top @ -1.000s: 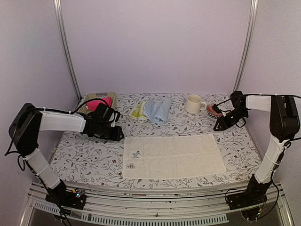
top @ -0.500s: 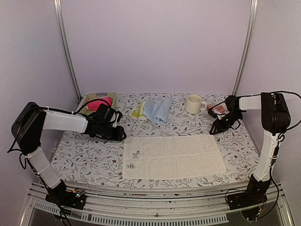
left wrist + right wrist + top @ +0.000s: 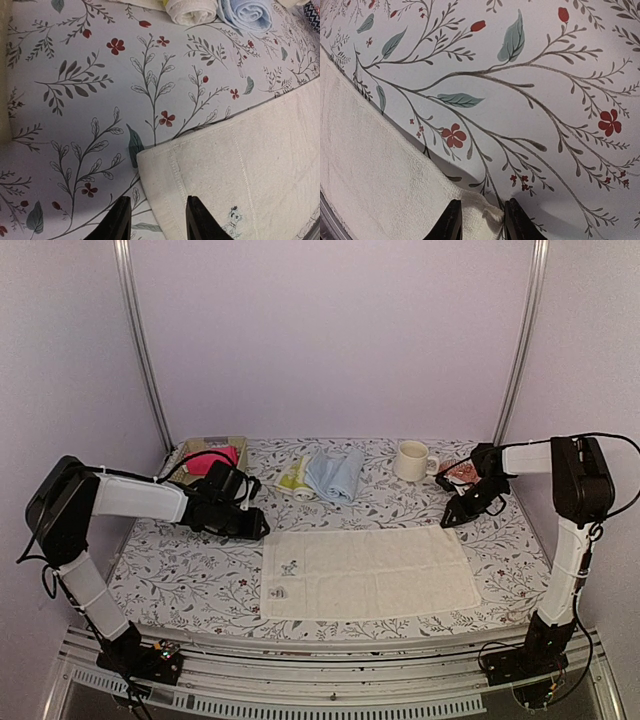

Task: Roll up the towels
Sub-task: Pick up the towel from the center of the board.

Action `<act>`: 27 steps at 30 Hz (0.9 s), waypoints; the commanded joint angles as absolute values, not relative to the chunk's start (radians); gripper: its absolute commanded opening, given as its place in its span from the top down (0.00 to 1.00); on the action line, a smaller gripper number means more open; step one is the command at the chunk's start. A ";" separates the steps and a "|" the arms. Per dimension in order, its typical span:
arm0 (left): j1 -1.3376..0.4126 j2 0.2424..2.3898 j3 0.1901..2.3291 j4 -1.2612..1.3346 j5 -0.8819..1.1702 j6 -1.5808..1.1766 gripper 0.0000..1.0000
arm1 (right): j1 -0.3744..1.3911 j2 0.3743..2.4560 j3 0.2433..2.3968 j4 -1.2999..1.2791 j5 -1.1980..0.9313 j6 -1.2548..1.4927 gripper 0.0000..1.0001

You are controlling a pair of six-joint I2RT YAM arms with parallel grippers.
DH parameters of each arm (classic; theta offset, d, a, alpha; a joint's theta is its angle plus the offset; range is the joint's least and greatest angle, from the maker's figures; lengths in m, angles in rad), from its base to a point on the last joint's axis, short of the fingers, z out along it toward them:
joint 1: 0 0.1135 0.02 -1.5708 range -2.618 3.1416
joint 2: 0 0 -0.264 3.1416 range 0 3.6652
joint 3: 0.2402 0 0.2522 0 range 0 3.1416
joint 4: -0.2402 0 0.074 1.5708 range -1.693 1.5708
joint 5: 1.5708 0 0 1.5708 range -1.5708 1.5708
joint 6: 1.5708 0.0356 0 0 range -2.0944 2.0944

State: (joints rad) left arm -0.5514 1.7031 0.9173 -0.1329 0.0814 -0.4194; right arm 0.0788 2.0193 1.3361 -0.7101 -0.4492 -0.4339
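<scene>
A cream-white towel lies spread flat in the middle of the flowered table. My left gripper sits low at its far left corner, open, with the hemmed corner just beyond its fingertips. My right gripper is down at the far right corner. Its jaws stand narrowly apart round the puckered corner tip. At the back lie a rolled pale yellow-green towel and a light blue towel. A hot pink towel lies in the basket.
The pale green mesh basket stands at the back left, just behind my left arm. A cream mug stands at the back right. Beside it, near my right arm, lies a small red patterned item.
My right gripper has swung left and down onto the towel's far right corner, and its jaws have narrowed. My left gripper has barely moved at the far left corner.
</scene>
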 commanded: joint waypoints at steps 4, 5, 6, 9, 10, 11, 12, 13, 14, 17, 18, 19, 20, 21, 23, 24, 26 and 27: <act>-0.540 1.717 0.939 -0.133 0.081 -0.414 0.61 | 0.081 2.009 1.315 -0.697 -0.345 -0.416 0.68; -0.540 1.717 0.939 -0.133 0.081 -0.414 0.62 | 0.081 2.007 1.309 -0.693 -0.336 -0.416 0.68; -0.540 1.716 0.940 -0.135 0.080 -0.415 0.61 | 0.081 2.004 1.304 -0.689 -0.325 -0.415 0.68; -0.539 1.714 0.943 -0.138 0.078 -0.415 0.61 | 0.083 2.002 1.286 -0.678 -0.303 -0.416 0.70; -0.538 1.712 0.945 -0.138 0.076 -0.416 0.62 | 0.083 2.002 1.282 -0.678 -0.302 -0.418 0.72; -0.538 1.712 0.945 -0.139 0.074 -0.416 0.62 | 0.085 2.003 1.280 -0.679 -0.302 -0.419 0.73; -0.538 1.711 0.946 -0.141 0.072 -0.415 0.61 | 0.087 2.003 1.275 -0.678 -0.301 -0.420 0.73; -0.538 1.710 0.947 -0.141 0.071 -0.414 0.62 | 0.091 2.003 1.270 -0.676 -0.296 -0.420 0.74; -0.538 1.711 0.948 -0.141 0.070 -0.416 0.62 | 0.096 2.003 1.264 -0.673 -0.285 -0.421 0.74; -0.538 1.709 0.948 -0.145 0.066 -0.417 0.62 | 0.120 2.011 1.247 -0.659 -0.231 -0.422 0.74; -0.538 1.708 0.949 -0.145 0.063 -0.418 0.62 | 0.128 2.016 1.245 -0.656 -0.206 -0.422 0.75; -0.538 1.707 0.948 -0.146 0.062 -0.418 0.62 | 0.133 2.023 1.245 -0.655 -0.175 -0.418 0.76; -0.538 1.705 0.948 -0.146 0.060 -0.419 0.62 | 0.135 2.029 1.245 -0.652 -0.147 -0.414 0.78; -0.538 1.704 0.948 -0.147 0.059 -0.421 0.62 | 0.135 2.032 1.243 -0.648 -0.119 -0.410 0.80; -0.538 1.700 0.947 -0.145 0.056 -0.424 0.62 | 0.135 2.032 1.241 -0.642 -0.082 -0.407 0.89; -0.538 1.700 0.947 -0.143 0.055 -0.426 0.62 | 0.135 2.026 1.241 -0.640 -0.084 -0.405 0.93; -0.538 1.702 0.948 -0.135 0.055 -0.428 0.61 | 0.135 1.997 1.245 -0.632 -0.110 -0.407 0.97; -0.538 1.705 0.949 -0.129 0.057 -0.428 0.61 | 0.135 1.975 1.252 -0.626 -0.124 -0.408 0.97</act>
State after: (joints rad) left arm -0.5499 1.7031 0.9291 -0.1402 0.0650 -0.4206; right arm 0.1349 1.9766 1.2873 -0.6224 -0.2108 -0.4141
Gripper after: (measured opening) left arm 0.387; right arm 0.044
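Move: Right at the towel's far-right corner, whose rumpled tip already lies about 1 cm under the right hand's part-open fingers, with no offset to speak of ahead or sideways. From this hand the mug stands some 19 cm ahead and 8 cm left, the patterned bowl roughly 17 cm ahead and 7 cm right, both slightly above fingertip level. From the left hand that far-right corner lies about 50 cm right, 5 cm ahead and 4 cm below. Closing almost shut, mostly towards the end, the right fingers pinch the towel's far-right corner. As they close, the hand works about 1.5 cm outward to the right and 1 cm forward, staying low, while the wrist turns some 15 degrees, bringing the left-slanting fingers nearer upright, tips to the right and a little forward. ##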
